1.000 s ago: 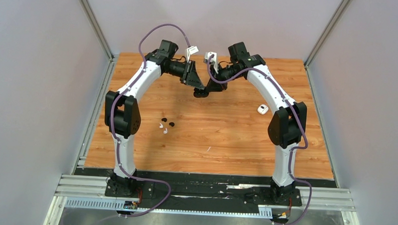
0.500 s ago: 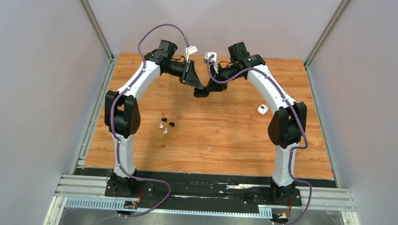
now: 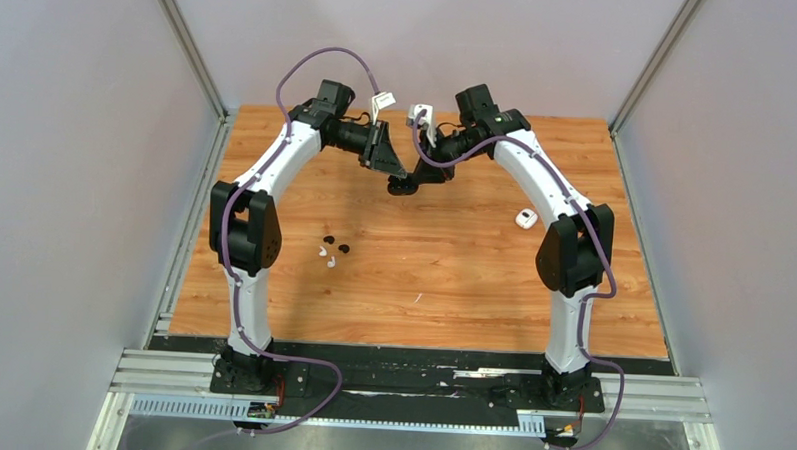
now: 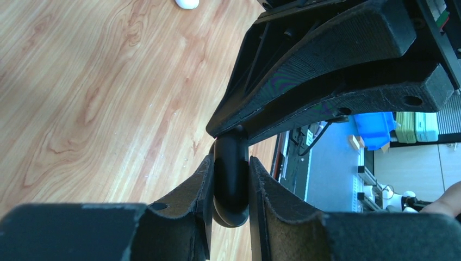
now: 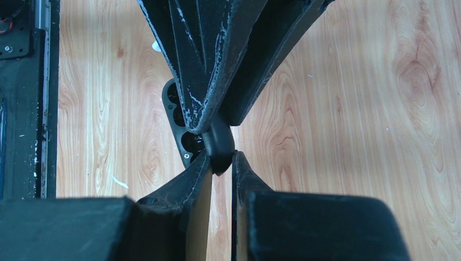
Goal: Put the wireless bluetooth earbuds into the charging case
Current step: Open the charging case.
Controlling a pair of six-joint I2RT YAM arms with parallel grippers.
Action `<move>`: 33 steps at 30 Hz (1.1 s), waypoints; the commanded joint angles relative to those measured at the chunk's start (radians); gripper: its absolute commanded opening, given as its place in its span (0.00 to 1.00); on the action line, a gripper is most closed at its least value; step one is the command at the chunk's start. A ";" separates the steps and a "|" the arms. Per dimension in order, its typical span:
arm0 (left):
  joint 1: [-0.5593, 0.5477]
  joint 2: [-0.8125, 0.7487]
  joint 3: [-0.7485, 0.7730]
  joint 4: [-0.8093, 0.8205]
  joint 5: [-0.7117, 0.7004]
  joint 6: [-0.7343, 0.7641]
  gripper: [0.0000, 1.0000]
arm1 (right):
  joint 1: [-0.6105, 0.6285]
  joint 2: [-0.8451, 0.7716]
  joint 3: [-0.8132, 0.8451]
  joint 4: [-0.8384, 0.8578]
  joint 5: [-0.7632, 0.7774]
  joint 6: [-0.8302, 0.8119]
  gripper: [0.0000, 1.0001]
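Observation:
Both grippers meet above the far middle of the table and hold a black charging case [image 3: 404, 188] between them. My left gripper [image 4: 231, 185] is shut on the case's rounded black body [image 4: 231, 174]. My right gripper [image 5: 220, 163] is shut on a black edge of the case [image 5: 219, 144], and the open half with its earbud cavities [image 5: 178, 122] shows just behind. Two black earbuds [image 3: 336, 244] and two white earbuds [image 3: 326, 257] lie loose on the wood, left of centre, well away from both grippers.
A white charging case [image 3: 526, 218] lies on the table by the right arm's elbow; it also shows at the top of the left wrist view [image 4: 187, 3]. Grey walls enclose the wooden table [image 3: 452, 287] on three sides.

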 commanded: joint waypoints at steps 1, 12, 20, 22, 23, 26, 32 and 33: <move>0.006 -0.005 0.037 0.007 0.043 0.012 0.00 | 0.005 -0.006 0.037 0.032 0.024 -0.004 0.16; 0.020 -0.015 0.035 0.001 0.018 0.022 0.00 | -0.048 -0.135 0.028 0.032 -0.017 0.040 0.38; 0.061 -0.062 0.021 -0.029 -0.049 0.058 0.00 | -0.079 -0.179 -0.045 0.075 -0.021 0.137 0.42; 0.086 -0.094 0.000 -0.037 -0.086 0.069 0.00 | -0.083 -0.202 -0.095 0.109 0.004 0.158 0.42; 0.104 -0.103 -0.010 -0.057 -0.103 0.077 0.00 | -0.083 -0.210 -0.119 0.129 0.024 0.168 0.42; 0.129 -0.156 -0.025 -0.121 -0.147 0.135 0.00 | -0.083 -0.224 -0.183 0.164 0.051 0.169 0.42; 0.165 -0.330 -0.165 -0.125 -0.262 0.153 0.00 | -0.048 -0.177 -0.237 0.167 0.076 0.142 0.41; 0.171 -0.351 -0.206 -0.121 -0.273 0.150 0.00 | -0.039 -0.163 -0.238 0.167 0.083 0.140 0.41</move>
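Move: Between the two hands hangs the black charging case, its middle about 2 cm back of the left hand's point and scarcely below it; from the right hand it is some 2 cm back and 2 cm left. On the table about 20 cm below, the black earbuds lie roughly 10 cm back and 15 cm left of the left hand, the white earbuds about 13 cm back and 16 cm left of it. Letting go of the case's edge, the right fingers open and the hand backs off to the right by about 4.5 cm, rising some 6 cm on the way and sinking again, with a slight clockwise turn. The left hand keeps its pinch on the case and, after a slow start, carries it about 9 cm left, away from the right hand, turning some 15 degrees counter-clockwise as its left side lifts. ##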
